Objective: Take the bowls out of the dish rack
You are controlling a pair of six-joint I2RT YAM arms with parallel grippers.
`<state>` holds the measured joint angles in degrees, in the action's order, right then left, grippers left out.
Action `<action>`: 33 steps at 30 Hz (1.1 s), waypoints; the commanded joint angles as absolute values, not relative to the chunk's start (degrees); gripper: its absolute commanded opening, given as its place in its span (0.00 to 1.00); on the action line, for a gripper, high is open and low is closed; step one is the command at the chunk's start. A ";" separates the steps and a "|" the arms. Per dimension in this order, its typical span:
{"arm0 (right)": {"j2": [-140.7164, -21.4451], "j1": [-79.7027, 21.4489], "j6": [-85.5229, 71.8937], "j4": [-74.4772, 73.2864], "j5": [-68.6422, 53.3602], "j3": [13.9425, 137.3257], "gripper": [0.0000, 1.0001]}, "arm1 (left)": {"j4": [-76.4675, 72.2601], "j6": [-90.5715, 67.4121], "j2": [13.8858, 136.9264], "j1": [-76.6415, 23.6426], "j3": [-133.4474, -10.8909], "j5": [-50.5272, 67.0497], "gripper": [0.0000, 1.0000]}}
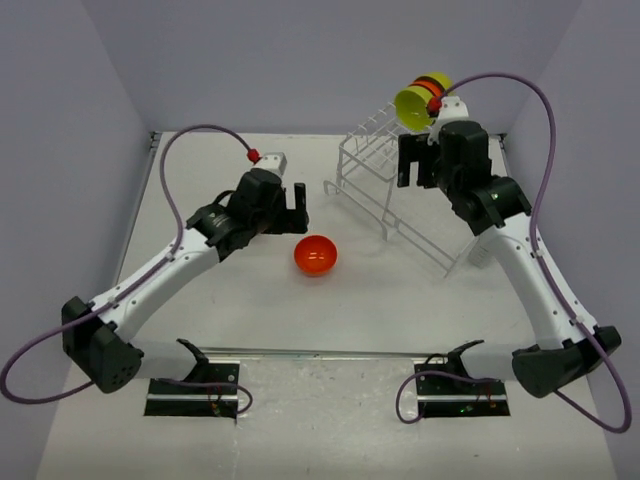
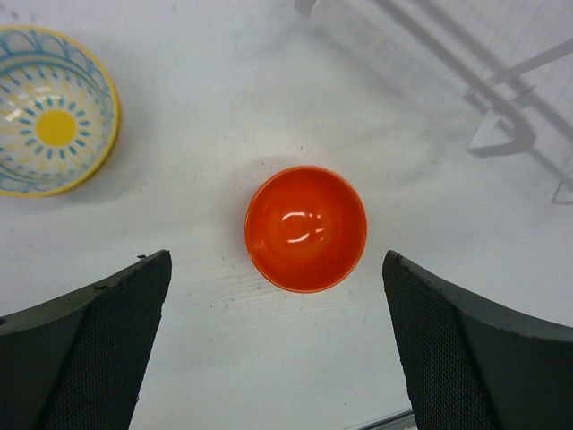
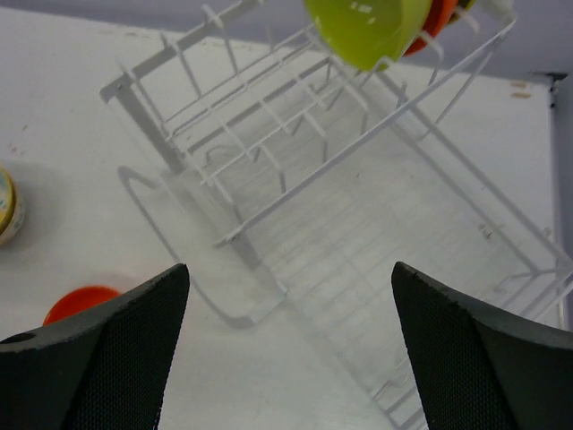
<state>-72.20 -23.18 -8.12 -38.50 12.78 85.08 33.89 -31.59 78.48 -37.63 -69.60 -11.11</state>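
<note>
An orange-red bowl (image 1: pixel 315 255) stands upright on the table and also shows in the left wrist view (image 2: pixel 306 228). My left gripper (image 1: pixel 293 212) is open and empty, above and just behind it (image 2: pixel 277 358). A cream bowl with yellow rim and yellow centre (image 2: pixel 49 112) stands on the table left of the orange one; the left arm hides it in the top view. The white wire dish rack (image 1: pixel 385 180) holds a lime-green bowl (image 1: pixel 412 108), an orange-red bowl (image 3: pixel 439 18) and a yellow bowl (image 1: pixel 437 82) at its far end. My right gripper (image 1: pixel 417 175) is open and empty above the rack (image 3: pixel 291 358).
The rack's long sloping rails (image 3: pixel 421 233) run toward the right arm. Grey walls close the table at the back and both sides. Cables loop from both wrists.
</note>
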 commanded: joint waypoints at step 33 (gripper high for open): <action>-116.10 -21.36 34.28 -14.94 46.32 122.78 0.40 | 38.59 -23.73 54.23 -37.35 -53.18 -33.40 1.00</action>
<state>-115.22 -21.71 31.79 -19.81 44.42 121.80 40.75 -24.21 54.92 -37.63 -54.02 -31.24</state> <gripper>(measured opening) 0.403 0.997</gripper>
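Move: The near green bowl stands in the dish rack some 23 cm straight ahead of the right hand and about 4 cm higher. The orange bowl leans behind it, 3 cm beyond and 4 cm to its right; the rear green bowl is about 5 cm beyond and 6 cm right of it. From the left hand the near green bowl is roughly 27 cm ahead, 27 cm right and 17 cm up, while the red bowl sits 17 cm below, 3 cm ahead and 5 cm right. Reach the right gripper forward about 20 cm to the near green bowl, drifting slightly right and up, rolling its left side down some 40 degrees and narrowing the fingers to under half open around the right-hand rim, without closing. Meanwhile arc the empty, open left gripper up and then back down, ending 12 cm left and 5 cm back, clear of the red bowl. ##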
